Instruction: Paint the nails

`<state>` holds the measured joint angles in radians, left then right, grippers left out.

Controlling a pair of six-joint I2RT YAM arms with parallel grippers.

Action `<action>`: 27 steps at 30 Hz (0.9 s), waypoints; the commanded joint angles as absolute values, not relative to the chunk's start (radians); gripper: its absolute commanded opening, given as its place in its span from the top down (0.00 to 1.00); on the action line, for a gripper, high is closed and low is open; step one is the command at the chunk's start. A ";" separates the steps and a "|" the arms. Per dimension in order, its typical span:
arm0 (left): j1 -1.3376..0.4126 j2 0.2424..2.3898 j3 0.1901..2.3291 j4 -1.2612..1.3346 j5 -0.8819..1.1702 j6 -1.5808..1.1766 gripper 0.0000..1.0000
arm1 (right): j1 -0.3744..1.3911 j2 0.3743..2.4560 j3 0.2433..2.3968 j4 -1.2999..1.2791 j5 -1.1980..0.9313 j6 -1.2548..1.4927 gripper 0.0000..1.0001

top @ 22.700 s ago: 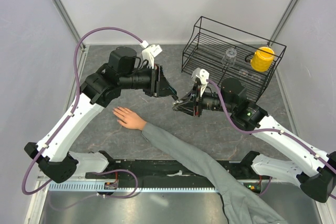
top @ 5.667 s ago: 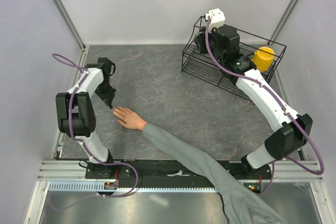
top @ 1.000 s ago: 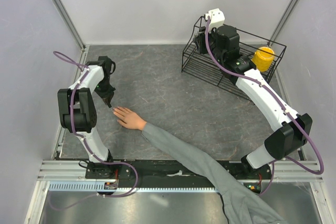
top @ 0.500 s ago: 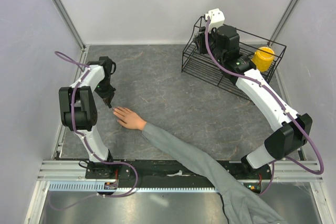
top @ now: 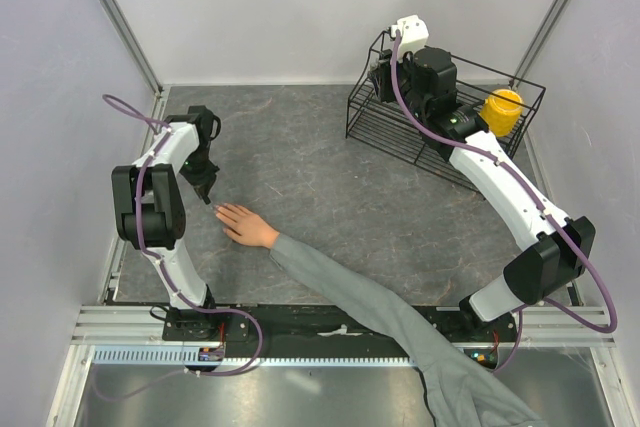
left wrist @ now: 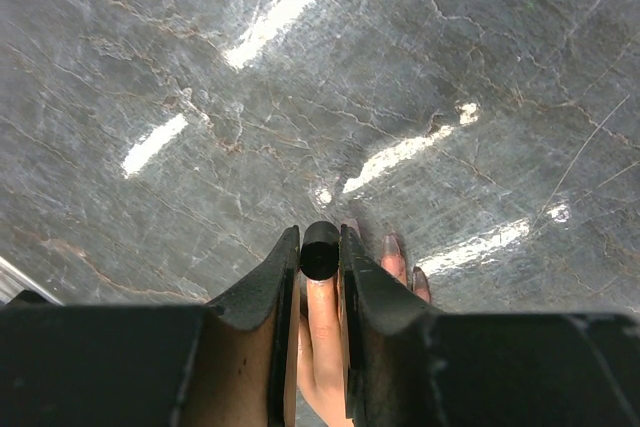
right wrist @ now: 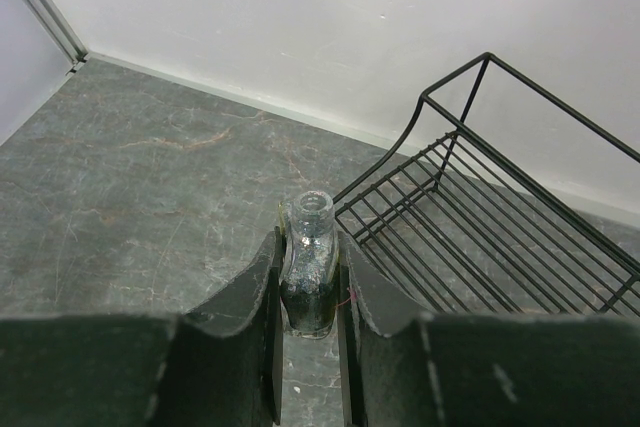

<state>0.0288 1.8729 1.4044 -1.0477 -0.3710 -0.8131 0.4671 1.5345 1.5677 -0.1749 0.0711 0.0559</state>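
Note:
A bare hand (top: 247, 224) with a grey sleeve (top: 370, 297) lies flat on the grey table. My left gripper (top: 206, 191) hovers at its fingertips, shut on a small black brush cap (left wrist: 320, 251). In the left wrist view the cap sits right over one finger, and that finger's nail is hidden under it. Beside it, two nails (left wrist: 390, 245) show with a dark coat. My right gripper (right wrist: 308, 243) is held up at the back by the rack, shut on an open glass bottle (right wrist: 307, 282) with dark polish in its lower half.
A black wire rack (top: 440, 112) stands at the back right with a yellow cup (top: 499, 112) in it. The rack's corner (right wrist: 480, 207) is just right of the bottle. Walls close in the left, back and right sides.
The left arm has moved a long way, down and across to the fingertips. The hand has not moved; the right arm and the bottle have moved to the back.

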 commanded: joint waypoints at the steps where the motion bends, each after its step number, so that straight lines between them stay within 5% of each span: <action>1: 0.037 1.835 1.472 -1.084 -0.452 -0.792 0.98 | 0.465 1.522 1.608 -0.135 0.061 0.057 1.00; 19: -0.051 1.671 1.551 -0.991 -0.313 -0.669 0.98 | 0.466 1.442 1.539 -0.123 0.049 0.046 1.00; 27: -0.132 1.441 1.477 -0.844 -0.047 -0.615 0.98 | 0.489 1.316 1.427 -0.144 -0.031 0.025 1.00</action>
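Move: The left hand holds the polish brush just over the fake hand: the painted fingertips lie about 2 cm to its right, 1 cm back and 6 cm below, with the back of the fake hand roughly 8 cm right and 4 cm back. The polish bottle, gripped by the right hand, is some 35 cm right, 12 cm ahead and 30 cm up. From the right hand, the brush is 35 cm left, 12 cm back and 30 cm down; the wire rack's middle is about 18 cm right, 10 cm ahead and 30 cm below. Upward above all, the left hand first eases about 1 cm left as it rises off the nails, then swings right and forward while climbing ever faster, nearly 13 cm in all, towards the bottle. Its downward fingers tilt out forward and twist clockwise, some 30 degrees together, keeping their grip on the brush. The right hand, still gripping the bottle, starts late and draws back 3–4 cm, rising slightly. ##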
